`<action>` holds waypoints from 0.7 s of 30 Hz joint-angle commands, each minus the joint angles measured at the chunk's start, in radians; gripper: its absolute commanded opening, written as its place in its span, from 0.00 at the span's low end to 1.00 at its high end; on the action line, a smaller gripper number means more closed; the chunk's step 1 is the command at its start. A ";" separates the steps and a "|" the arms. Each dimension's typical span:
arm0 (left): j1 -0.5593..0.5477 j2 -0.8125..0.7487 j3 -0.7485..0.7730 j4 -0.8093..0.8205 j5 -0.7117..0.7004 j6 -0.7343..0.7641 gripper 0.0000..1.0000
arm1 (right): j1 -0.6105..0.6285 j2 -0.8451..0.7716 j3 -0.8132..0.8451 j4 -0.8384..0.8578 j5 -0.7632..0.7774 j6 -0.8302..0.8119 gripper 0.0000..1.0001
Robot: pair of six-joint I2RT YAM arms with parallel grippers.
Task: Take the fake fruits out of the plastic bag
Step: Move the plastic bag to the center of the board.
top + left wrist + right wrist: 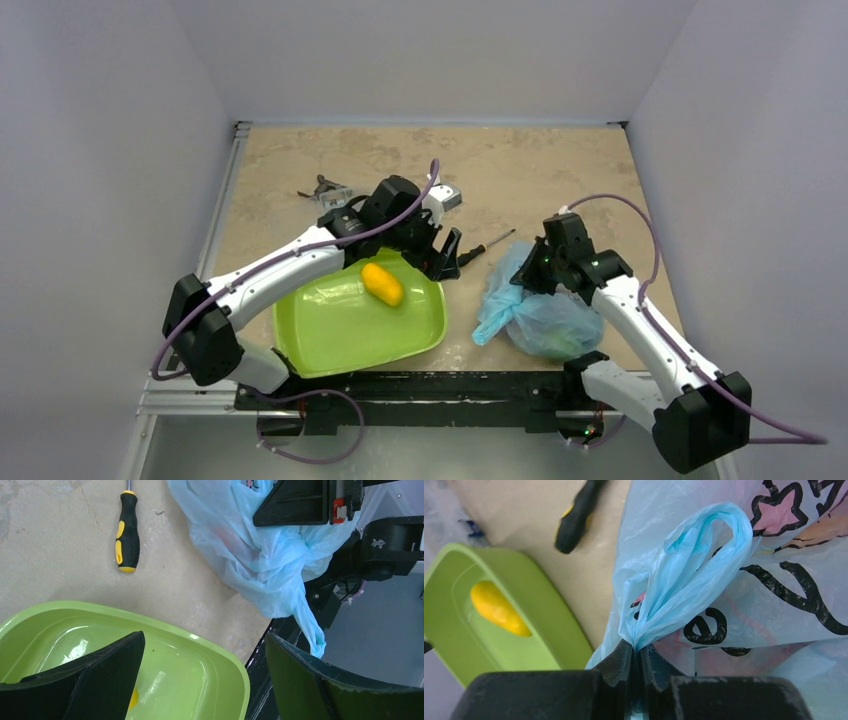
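Observation:
The plastic bag (535,312) is light blue and crinkly, and lies on the table to the right of the green tray. My right gripper (530,275) is at its top left, shut on the bag's twisted handle loop (694,565). In the right wrist view the jaws (640,650) pinch the gathered film of the plastic bag (734,600). The fake fruits stay hidden inside; only faint red and green tints show through. My left gripper (447,255) hangs open and holds nothing above the tray's far right corner, left of the bag (260,555). Its fingers (205,637) are wide apart.
The lime-green tray (330,340) sits at front centre with an orange-yellow oval fruit (382,284) in it. A black and yellow screwdriver (487,247) lies between tray and bag. Small grey objects (330,190) rest at the back. The table's front edge (265,645) runs beside the tray rim (220,655).

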 commanded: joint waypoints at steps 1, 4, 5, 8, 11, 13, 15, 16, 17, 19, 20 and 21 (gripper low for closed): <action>-0.010 0.023 0.051 0.006 0.016 0.018 0.87 | 0.085 0.035 0.050 0.201 -0.160 -0.043 0.04; -0.013 0.045 0.068 -0.004 0.037 0.016 0.80 | 0.184 0.071 0.066 0.257 -0.145 -0.053 0.04; -0.014 0.051 0.071 -0.006 0.052 0.010 0.78 | 0.221 0.085 0.071 0.274 -0.142 -0.053 0.04; -0.022 0.058 0.063 0.011 0.074 0.007 0.74 | 0.279 0.124 0.087 0.307 -0.152 -0.053 0.10; -0.036 0.079 0.065 0.016 0.081 -0.003 0.72 | 0.302 0.116 0.109 0.301 -0.130 -0.084 0.27; -0.051 0.095 0.062 0.028 0.093 -0.012 0.68 | 0.303 0.087 0.122 0.264 -0.082 -0.092 0.37; -0.068 0.115 0.062 0.030 0.094 -0.014 0.67 | 0.303 0.042 0.126 0.224 -0.035 -0.095 0.50; -0.079 0.127 0.066 0.027 0.097 -0.012 0.66 | 0.303 0.018 0.127 0.194 -0.010 -0.099 0.53; -0.088 0.138 0.073 0.020 0.097 -0.009 0.64 | 0.303 -0.006 0.128 0.164 0.017 -0.104 0.57; -0.107 0.159 0.098 -0.007 0.103 -0.001 0.60 | 0.303 -0.054 0.122 0.106 0.050 -0.108 0.59; -0.113 0.163 0.110 -0.029 0.099 0.010 0.60 | 0.303 -0.072 0.116 0.076 0.052 -0.107 0.59; -0.117 0.160 0.111 -0.039 0.083 0.017 0.59 | 0.303 -0.092 0.112 0.045 0.055 -0.109 0.60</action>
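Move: From the left hand, the neck of the plastic bag lies about 15 cm to the right, 4 cm back and 8 cm below. The screwdriver is about 8 cm right and 1 cm ahead on the board; the tray's middle is some 18 cm left and 11 cm back. The right hand already grips that neck. Its goal, a spot by the tray's right rim, is about 10 cm left and level front to back; the screwdriver is 7 cm left, 5 cm ahead. Still pinching the bag's neck, the right fingers drag it about 11 cm left to the tray's rim, turning some 25 degrees counter-clockwise, then open past halfway, let go and rise, easing 2 cm back right and tipping up. The left hand sinks 4 cm, moving right and back towards the neck, its wide fingers closing partway; a grip isn't seen. ##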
